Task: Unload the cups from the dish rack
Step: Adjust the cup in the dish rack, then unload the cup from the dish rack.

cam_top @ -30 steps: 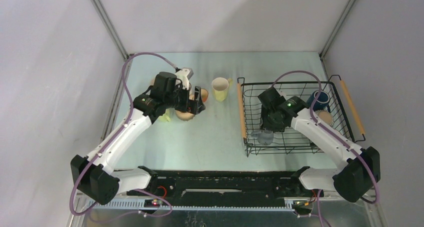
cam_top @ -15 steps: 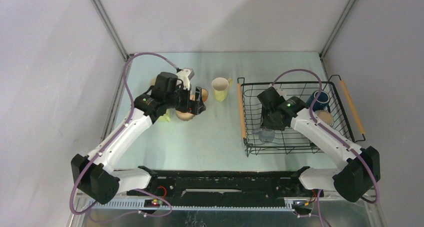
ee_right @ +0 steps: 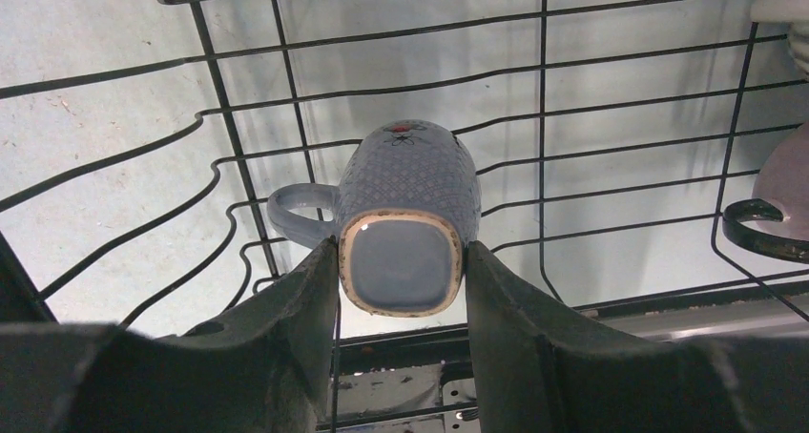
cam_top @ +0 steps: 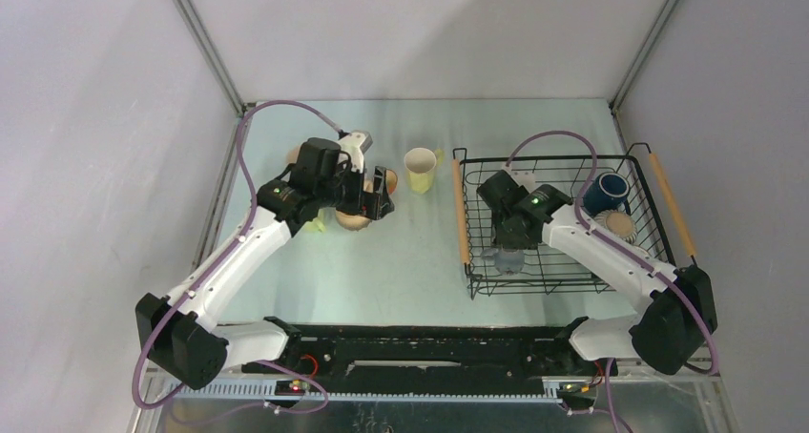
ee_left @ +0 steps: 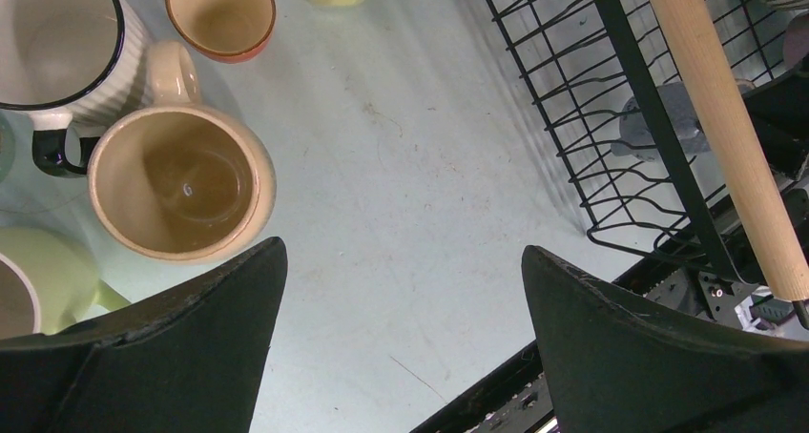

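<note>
The black wire dish rack [cam_top: 553, 158] stands on the right of the table. In it a grey cup [ee_right: 405, 214] is upside down, base toward the wrist camera, and my right gripper [ee_right: 401, 271] is shut on its base end. The same grey cup [cam_top: 504, 257] is near the rack's front left corner. A dark blue cup [cam_top: 607, 193] and a pale ribbed cup [cam_top: 620, 225] are at the rack's right side. My left gripper [ee_left: 401, 261] is open over bare table, beside a tan cup [ee_left: 181, 185].
Around the tan cup stand a cream ribbed cup [ee_left: 57, 42], an orange-red cup [ee_left: 221, 11] and a yellow-green cup [ee_left: 38, 295]. A pale yellow cup [cam_top: 420, 169] stands left of the rack. The rack's wooden rod handle [ee_left: 715, 118] lies to the left gripper's right.
My right arm has shifted slightly to the left inside the rack, still shut on the grey cup. The left arm has not moved.
</note>
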Robot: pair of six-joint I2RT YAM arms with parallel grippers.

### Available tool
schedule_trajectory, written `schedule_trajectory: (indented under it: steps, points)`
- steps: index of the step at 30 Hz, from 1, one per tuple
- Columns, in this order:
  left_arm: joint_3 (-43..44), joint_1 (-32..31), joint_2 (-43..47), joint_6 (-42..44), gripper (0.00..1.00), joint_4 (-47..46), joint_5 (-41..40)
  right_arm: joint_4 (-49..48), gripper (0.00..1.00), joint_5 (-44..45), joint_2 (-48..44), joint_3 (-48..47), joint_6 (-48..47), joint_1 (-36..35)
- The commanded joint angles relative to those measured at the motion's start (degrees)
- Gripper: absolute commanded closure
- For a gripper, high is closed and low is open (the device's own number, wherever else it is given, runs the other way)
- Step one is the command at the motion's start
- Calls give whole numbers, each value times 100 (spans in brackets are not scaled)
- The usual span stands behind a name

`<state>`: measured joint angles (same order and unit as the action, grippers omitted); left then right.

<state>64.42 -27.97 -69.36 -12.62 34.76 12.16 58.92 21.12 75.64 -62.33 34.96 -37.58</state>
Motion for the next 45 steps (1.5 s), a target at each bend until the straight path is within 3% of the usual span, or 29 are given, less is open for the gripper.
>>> schedule_trajectory:
  steps: [1,17,27,36,45]
  points:
    - [-215,-47,16,-50,0,-189,-47,-72,45,143,24,-233,56,-106]
    - [-211,-86,-15,-39,0,-167,-45,-331,18,-229,-301,-76,-401,-131]
    - [-210,-110,-29,-39,0,-162,-54,-536,17,-632,-524,35,-361,56]
    - [-211,-147,-30,-39,0,-154,-74,-236,17,-413,-586,27,604,170]
    - [-200,-182,10,-39,0,-154,-44,214,17,-170,-606,27,2563,139]
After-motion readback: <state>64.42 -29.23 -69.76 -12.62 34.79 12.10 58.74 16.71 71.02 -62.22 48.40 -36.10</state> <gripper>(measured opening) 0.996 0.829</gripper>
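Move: My right hand is still closed around the upturned end of the grey cup, whose middle lies about 4 cm below my hand point and 1 cm ahead. The rack's wooden left handle is roughly 10 cm to the left of the cup, its middle 10 cm farther out. The striped cup stands some 24 cm right of my right hand and 9 cm ahead. From my left hand, the grey cup is about 28 cm right, 4 cm back and 12 cm below. I let go of the grey cup with my right hand, opening my fingers from half to nearly wide as they shift about 2 cm left, then lift them just under 2 cm clear of its base. Staying just above the cup, I roll my hand's left side up some 10 degrees and swing the wrist clockwise to a new angle, easing slightly back and right. ##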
